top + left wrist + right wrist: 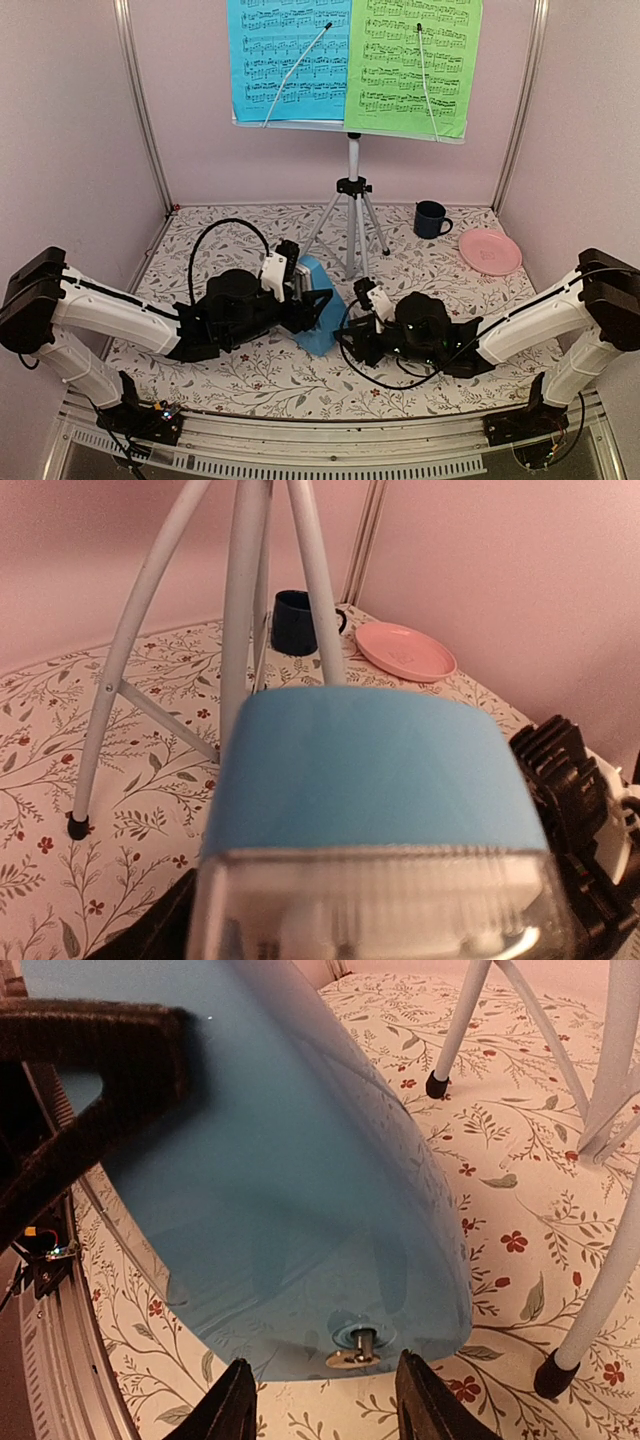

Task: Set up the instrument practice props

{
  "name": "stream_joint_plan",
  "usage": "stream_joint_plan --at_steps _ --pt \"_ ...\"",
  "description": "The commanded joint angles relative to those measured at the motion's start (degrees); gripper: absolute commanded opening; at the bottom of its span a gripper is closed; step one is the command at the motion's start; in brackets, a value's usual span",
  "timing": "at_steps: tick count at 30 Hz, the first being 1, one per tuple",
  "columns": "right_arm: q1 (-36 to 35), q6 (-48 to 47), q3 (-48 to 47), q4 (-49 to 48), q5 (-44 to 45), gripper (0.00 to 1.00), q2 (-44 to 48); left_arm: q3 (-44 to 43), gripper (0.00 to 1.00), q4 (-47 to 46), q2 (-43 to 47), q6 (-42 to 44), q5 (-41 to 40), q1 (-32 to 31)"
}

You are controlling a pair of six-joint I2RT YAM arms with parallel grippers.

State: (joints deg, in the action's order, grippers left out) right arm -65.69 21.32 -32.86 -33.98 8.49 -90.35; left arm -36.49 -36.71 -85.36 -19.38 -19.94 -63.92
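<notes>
The music stand (352,190) rises on its silver tripod at the back centre, with the blue sheet (285,60) and the green sheet (415,60) side by side on its desk. Just in front of the tripod is the small blue metronome (318,325), tilted, with my left gripper (305,300) shut on it. It fills the lower middle of the left wrist view (370,770). My right gripper (330,1390) is open at the metronome's side. Its two dark fingertips straddle the metal winding key (358,1350) with a gap on each side.
A dark blue mug (431,218) and a pink plate (490,250) sit at the back right on the floral cloth. The tripod legs (600,1290) spread close behind and right of the metronome. Pink walls close in the sides and back.
</notes>
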Motion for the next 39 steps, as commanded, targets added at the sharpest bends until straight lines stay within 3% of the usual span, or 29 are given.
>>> stream_joint_plan --at_steps 1,11,18,26,34,39 --pt "-0.94 -1.11 -3.93 2.81 6.00 0.46 -2.39 -1.21 0.00 -5.97 2.93 -0.83 0.00 -0.91" --pt "-0.94 0.73 -6.40 11.47 13.30 0.31 -3.30 -1.05 0.00 -5.09 3.50 -0.75 -0.01 -0.91" --pt "-0.94 -1.59 -5.71 9.21 10.41 0.25 -2.92 -1.26 0.00 -5.30 3.15 -0.73 0.25 -0.92" --pt "-1.06 -3.96 -6.26 10.21 10.84 0.08 -3.48 -1.26 0.00 -5.07 3.61 -0.55 0.61 -0.92" --pt "-1.03 -6.67 -5.33 11.63 11.55 0.00 -2.17 -1.55 0.00 -4.97 3.05 -0.16 1.42 -0.93" --pt "-1.07 -8.38 -5.44 11.40 11.11 0.00 -2.39 -1.76 0.00 -5.15 3.10 0.21 2.28 -0.89"
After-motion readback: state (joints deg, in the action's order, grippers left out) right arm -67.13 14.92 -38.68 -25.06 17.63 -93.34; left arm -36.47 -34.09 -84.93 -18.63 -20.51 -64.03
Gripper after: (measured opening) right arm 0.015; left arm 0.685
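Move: The winding key on the side of the blue metronome, which the left gripper already holds aloft, lies about 2 cm ahead of the right hand, 1 cm to its left and 1 cm below. The metronome's middle is some 4 cm ahead, 5 cm left and 4 cm above the right hand; the stand's nearest foot is roughly 8 cm ahead, 6 cm right and 9 cm lower. From the left hand the key is about 3 cm back, 5 cm right and 6 cm below. Keep the left gripper's hold on the metronome, letting that hand sink slightly. Ease the half-open right gripper forward about 2 cm and down 1 cm to the winding key, then stay there and close the fingers fully to pinch the key, rolling the wrist some 10 degrees so the hand's left side drops. ##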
